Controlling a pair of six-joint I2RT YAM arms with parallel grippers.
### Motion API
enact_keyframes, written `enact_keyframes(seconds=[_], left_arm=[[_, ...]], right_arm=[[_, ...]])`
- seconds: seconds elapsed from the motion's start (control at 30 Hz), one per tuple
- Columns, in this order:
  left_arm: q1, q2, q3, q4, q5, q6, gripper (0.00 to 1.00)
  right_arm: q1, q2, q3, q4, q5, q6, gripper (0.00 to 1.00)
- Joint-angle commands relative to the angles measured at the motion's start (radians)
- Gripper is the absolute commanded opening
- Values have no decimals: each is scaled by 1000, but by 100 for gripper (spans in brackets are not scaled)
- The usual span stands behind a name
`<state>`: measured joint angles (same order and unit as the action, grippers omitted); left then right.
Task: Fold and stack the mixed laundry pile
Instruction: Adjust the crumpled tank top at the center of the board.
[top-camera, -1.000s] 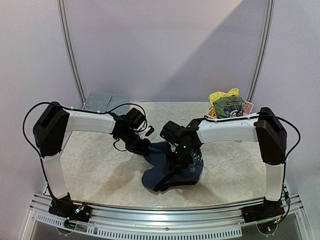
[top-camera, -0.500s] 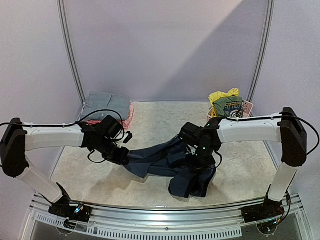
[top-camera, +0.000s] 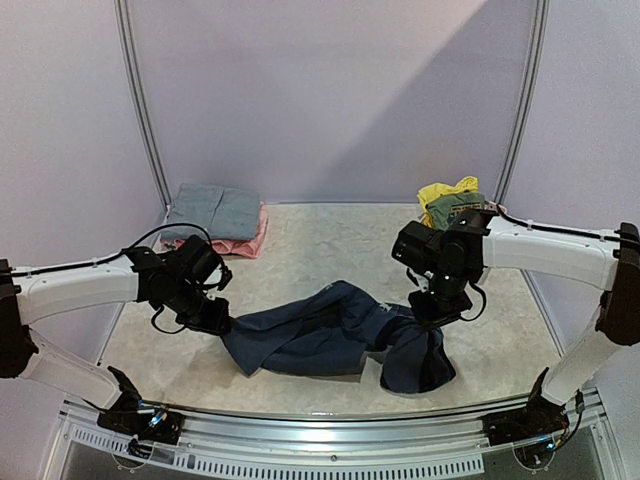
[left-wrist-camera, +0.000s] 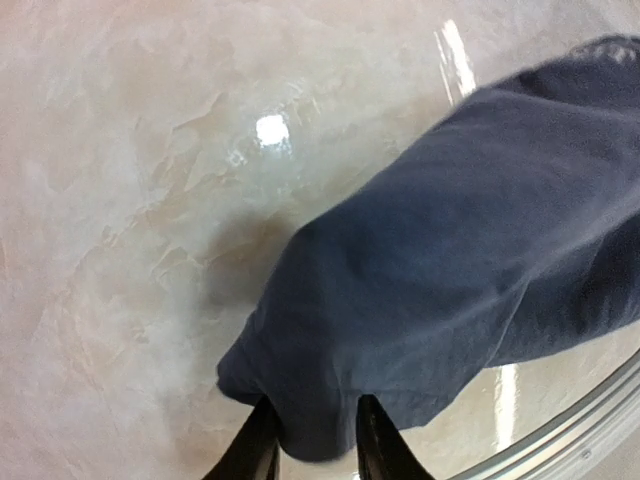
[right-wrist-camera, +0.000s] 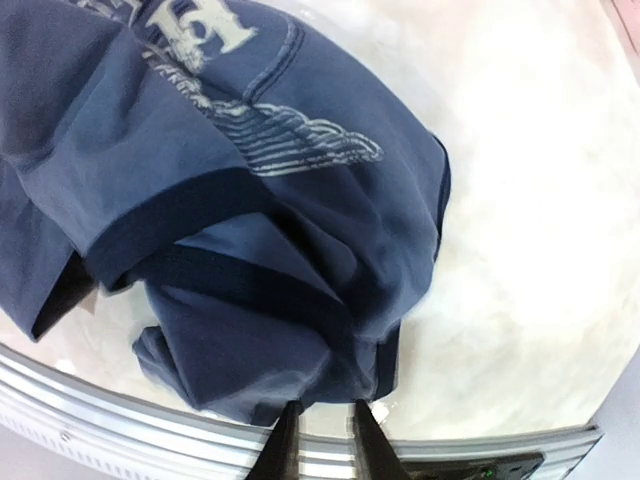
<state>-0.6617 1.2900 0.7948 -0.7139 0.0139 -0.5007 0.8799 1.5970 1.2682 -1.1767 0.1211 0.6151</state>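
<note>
A navy sleeveless top (top-camera: 320, 335) lies stretched left to right across the near part of the table. Its white lettering (right-wrist-camera: 215, 25) shows in the right wrist view. My left gripper (top-camera: 215, 322) is at the top's left end. Its fingers stand slightly apart, with the navy hem (left-wrist-camera: 312, 420) still lying between them. My right gripper (top-camera: 438, 312) hangs over the bunched right end (right-wrist-camera: 230, 330), open, with the cloth just past its tips and nothing between them. A yellow piece (top-camera: 445, 190) and a green printed tee (top-camera: 455, 208) are heaped at the back right.
A folded grey shirt (top-camera: 212, 212) rests on a pink piece (top-camera: 243, 245) at the back left corner. The metal rail (top-camera: 330, 440) runs along the table's near edge, close to the navy top's right end. Walls close in the back and sides.
Both arms swung outward and drew the crumpled navy top out into a long strip on the table. My left gripper's fingers have since parted a little.
</note>
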Motion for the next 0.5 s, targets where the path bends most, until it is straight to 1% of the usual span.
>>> enact_keyframes(seconds=[0.0, 0.07, 0.13, 0.23, 0.47], left_arm=[[-13, 2, -22, -19, 6, -36, 38], [-46, -5, -17, -36, -9, -29, 45], [-89, -8, -11, -61, -40, -27, 48], [-168, -17, -15, -79, -72, -43, 47], [-337, -13, -48, -52, -114, -113, 45]], right_arm=[[-9, -15, 12, -20, -39, -8, 26], [-9, -16, 22, -7, -64, 4, 31], [-9, -21, 35, -5, -75, 14, 35], [-9, -37, 55, -13, -77, 21, 39], [-10, -68, 53, -15, -79, 30, 42]])
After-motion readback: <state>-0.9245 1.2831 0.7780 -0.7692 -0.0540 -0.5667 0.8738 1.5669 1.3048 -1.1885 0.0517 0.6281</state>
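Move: The tank top lies stretched between the two hands. Its near left corner is about 6 cm back, 4 cm right and 6 cm below the left hand, and the folded stack is some 28 cm ahead and 9 cm left of that hand. The tank top's bunched right end sits about 2 cm back, 2 cm left and 9 cm below the right hand. From the right hand, the laundry basket is around 28 cm ahead and 12 cm right, near hand height. Backing about 5 cm towards its base and 3 cm to its right, nearly level, the left hand lets the hem come free from its opening fingers and travels over towards the tank top's near left corner, turning some 10 degrees clockwise. The right hand stays over the bunched end, opens wider and rises barely 2 cm. ##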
